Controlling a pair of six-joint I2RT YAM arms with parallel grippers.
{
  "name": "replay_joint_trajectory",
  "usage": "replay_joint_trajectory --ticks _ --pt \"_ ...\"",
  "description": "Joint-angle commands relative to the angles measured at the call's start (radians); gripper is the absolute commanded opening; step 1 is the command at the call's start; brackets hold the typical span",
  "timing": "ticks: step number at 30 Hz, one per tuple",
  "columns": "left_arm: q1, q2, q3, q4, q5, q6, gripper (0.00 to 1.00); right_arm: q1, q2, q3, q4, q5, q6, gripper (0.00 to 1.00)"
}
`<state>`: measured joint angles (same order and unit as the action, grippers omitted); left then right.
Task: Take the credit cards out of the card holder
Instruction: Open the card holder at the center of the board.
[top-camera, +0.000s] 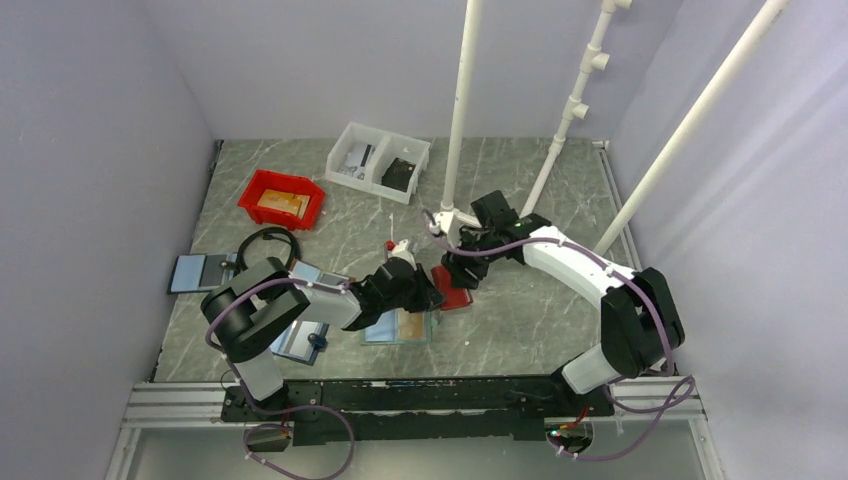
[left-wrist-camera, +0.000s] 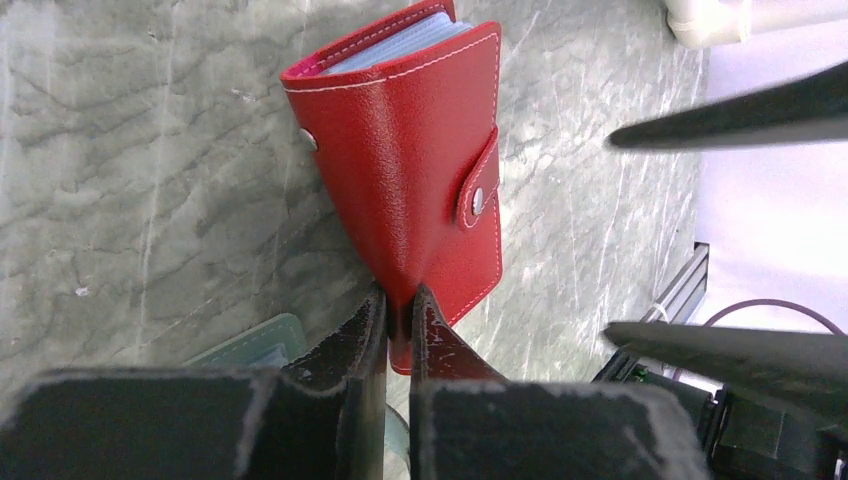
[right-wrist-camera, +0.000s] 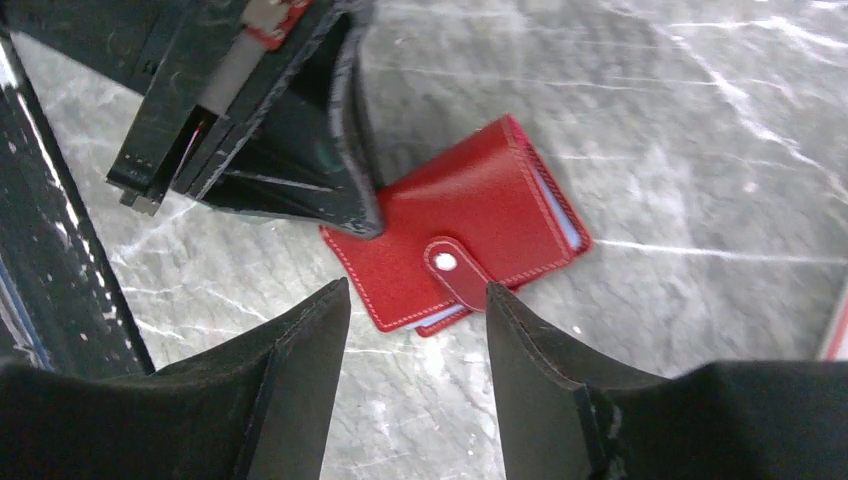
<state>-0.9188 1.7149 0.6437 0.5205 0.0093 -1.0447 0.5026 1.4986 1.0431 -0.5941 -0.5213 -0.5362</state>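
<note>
The red card holder (top-camera: 455, 298) lies on the marble table, folded shut, its snap tab (right-wrist-camera: 455, 270) fastened. Pale blue edges of the credit cards (left-wrist-camera: 400, 45) show at its open side (right-wrist-camera: 562, 218); nothing more of them is visible. My left gripper (left-wrist-camera: 400, 295) is shut on one corner of the card holder (left-wrist-camera: 420, 150), pinching the red cover. The same gripper (right-wrist-camera: 368, 222) shows at the holder's left corner in the right wrist view. My right gripper (right-wrist-camera: 418, 290) stands open just above the card holder (right-wrist-camera: 470, 210), its fingertips on either side of the tab's end, nothing between them.
A light teal holder with an orange card (top-camera: 400, 327) lies beside the left gripper (top-camera: 430, 290). Other flat holders (top-camera: 195, 272) lie at the left. A red bin (top-camera: 282, 198) and a white bin (top-camera: 378, 162) stand behind. White poles (top-camera: 462, 110) rise near the right gripper (top-camera: 463, 272).
</note>
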Motion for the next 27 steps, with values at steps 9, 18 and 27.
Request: replay_joint_trajectory --ticks 9,18,27 --pt "-0.008 0.023 -0.095 0.232 0.072 -0.074 0.0 0.076 0.088 -0.051 0.121 0.189 -0.029 0.52" --pt "-0.008 0.037 -0.108 0.293 0.082 -0.124 0.0 0.1 0.102 -0.043 0.105 0.166 -0.027 0.54" --pt "-0.008 0.028 -0.113 0.288 0.075 -0.153 0.0 0.126 0.096 -0.04 0.105 0.194 -0.033 0.56"
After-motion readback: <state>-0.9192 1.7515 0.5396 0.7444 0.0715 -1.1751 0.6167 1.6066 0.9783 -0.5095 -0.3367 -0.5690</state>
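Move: The red card holder is already in the left fingers, its middle some 3 cm to that hand's right, 2 cm ahead and about level. From the right hand, which is going for its snap strap, the middle lies about 7 cm below and 2 cm left. The green card holder sits roughly 14 cm left and 7 cm back of the right hand; the white pipe's foot is about 15 cm ahead and 3 cm left, at table height. The card holder stays pinched by its lower end in the left fingers, which draw it back about 1.5 cm while that wrist rolls some 10 degrees. The right hand comes down nearly 6 cm onto the strap side, dipping back and then forward again, its half-open fingers tilting steeper by about 10 degrees; it stops with the tips astride the strap, without closing. ##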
